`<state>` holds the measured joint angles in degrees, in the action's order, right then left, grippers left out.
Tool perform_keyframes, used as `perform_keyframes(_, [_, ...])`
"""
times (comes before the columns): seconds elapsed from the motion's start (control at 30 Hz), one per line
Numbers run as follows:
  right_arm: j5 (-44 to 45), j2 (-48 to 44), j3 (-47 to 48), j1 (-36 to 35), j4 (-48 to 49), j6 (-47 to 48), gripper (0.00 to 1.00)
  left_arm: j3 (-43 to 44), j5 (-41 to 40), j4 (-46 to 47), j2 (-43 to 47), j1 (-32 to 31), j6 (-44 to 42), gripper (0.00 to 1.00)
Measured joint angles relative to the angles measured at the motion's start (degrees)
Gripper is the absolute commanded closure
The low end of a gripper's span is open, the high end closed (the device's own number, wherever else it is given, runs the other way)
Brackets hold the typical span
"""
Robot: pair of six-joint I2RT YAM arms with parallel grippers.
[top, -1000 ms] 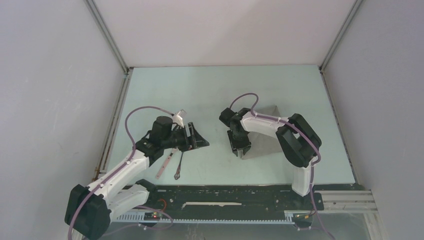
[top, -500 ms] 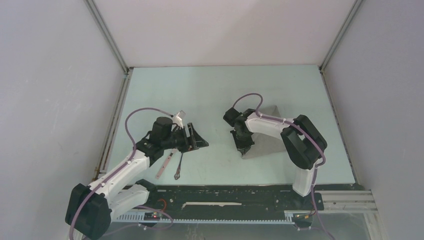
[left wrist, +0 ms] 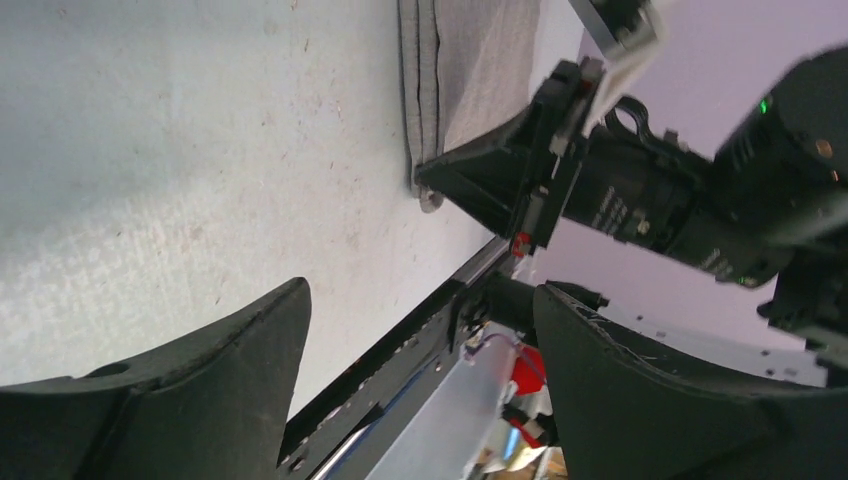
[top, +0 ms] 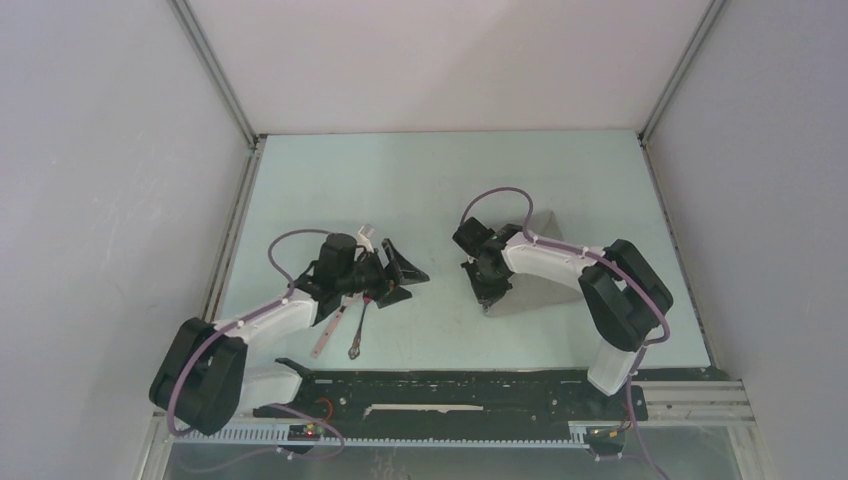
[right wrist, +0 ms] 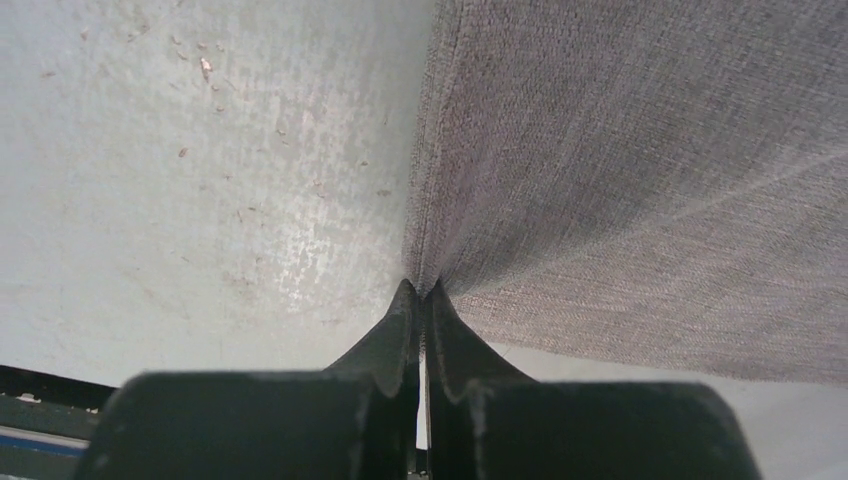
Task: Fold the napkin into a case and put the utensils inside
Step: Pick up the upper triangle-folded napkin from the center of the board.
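Observation:
The grey napkin (top: pixel 548 285) lies folded on the right half of the table, partly under my right arm. My right gripper (top: pixel 490 297) is shut on its near left corner; in the right wrist view the fingertips (right wrist: pixel 420 292) pinch the napkin (right wrist: pixel 640 170) at the edge. My left gripper (top: pixel 405 280) hovers open, left of the cloth and apart from it. In the left wrist view the napkin (left wrist: pixel 470 70) and the right gripper (left wrist: pixel 525 180) lie beyond my own wide jaws (left wrist: pixel 420 340), which hold nothing. The utensils, a pale-handled piece (top: pixel 327 335) and a slim metal piece (top: pixel 358 332), lie near the left arm.
The pale green table (top: pixel 420 180) is boxed in by grey walls on three sides. A black rail (top: pixel 450 385) with cables runs along the near edge by the arm bases. The left arm's gripper sits just above the utensils.
The right gripper has closed onto the napkin's near left corner. The left arm has reached further right toward the cloth, and its gripper has turned and opened wider.

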<state>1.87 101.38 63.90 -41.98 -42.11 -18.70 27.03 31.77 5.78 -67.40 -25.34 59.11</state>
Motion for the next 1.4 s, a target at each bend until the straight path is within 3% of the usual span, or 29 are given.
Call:
perform_keyframes(0.33, [0.0, -5.8, -1.1, 0.0, 0.2, 0.4, 1.00, 0.6, -1.2, 18.1, -14.7, -0.8, 15.5, 0.13])
perform_keyframes(0.67, [-0.7, -9.5, -3.4, 1.2, 0.4, 0.6, 1.00, 14.0, -3.4, 29.1, -35.3, -6.3, 22.7, 0.14])
perform_keyframes(1.03, [-2.5, -10.8, -3.4, 3.0, 0.9, 1.7, 1.00, 20.5, -6.8, 31.0, -45.0, -6.8, 24.4, 0.21])
perform_keyframes(1.4, [-4.1, -11.4, -3.4, 3.7, 1.2, 2.1, 1.00, 26.3, -8.4, 30.7, -50.8, -7.5, 24.4, 0.38])
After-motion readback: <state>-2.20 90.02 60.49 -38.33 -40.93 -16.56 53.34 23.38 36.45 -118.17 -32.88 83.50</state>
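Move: The napkin's far-left corner is some 17 cm ahead of my left hand, 13 cm to its right and about 10 cm below. The near-left corner, already pinched by my right hand, is about level with my left hand, some 17 cm to its right and 9 cm lower; the fork's middle is 13 cm to its left and 3 cm back. From my right hand the far-left corner is about 18 cm ahead and 4 cm left, roughly 1 cm below. I send my left hand forward about 14 cm and to the right about 12 cm, sinking some 7 cm towards the napkin's far-left corner, and narrow its wide-open fingers partway around the left edge. My right hand keeps its pinch on the near-left corner and raises it about 4 cm, tilting slightly. ##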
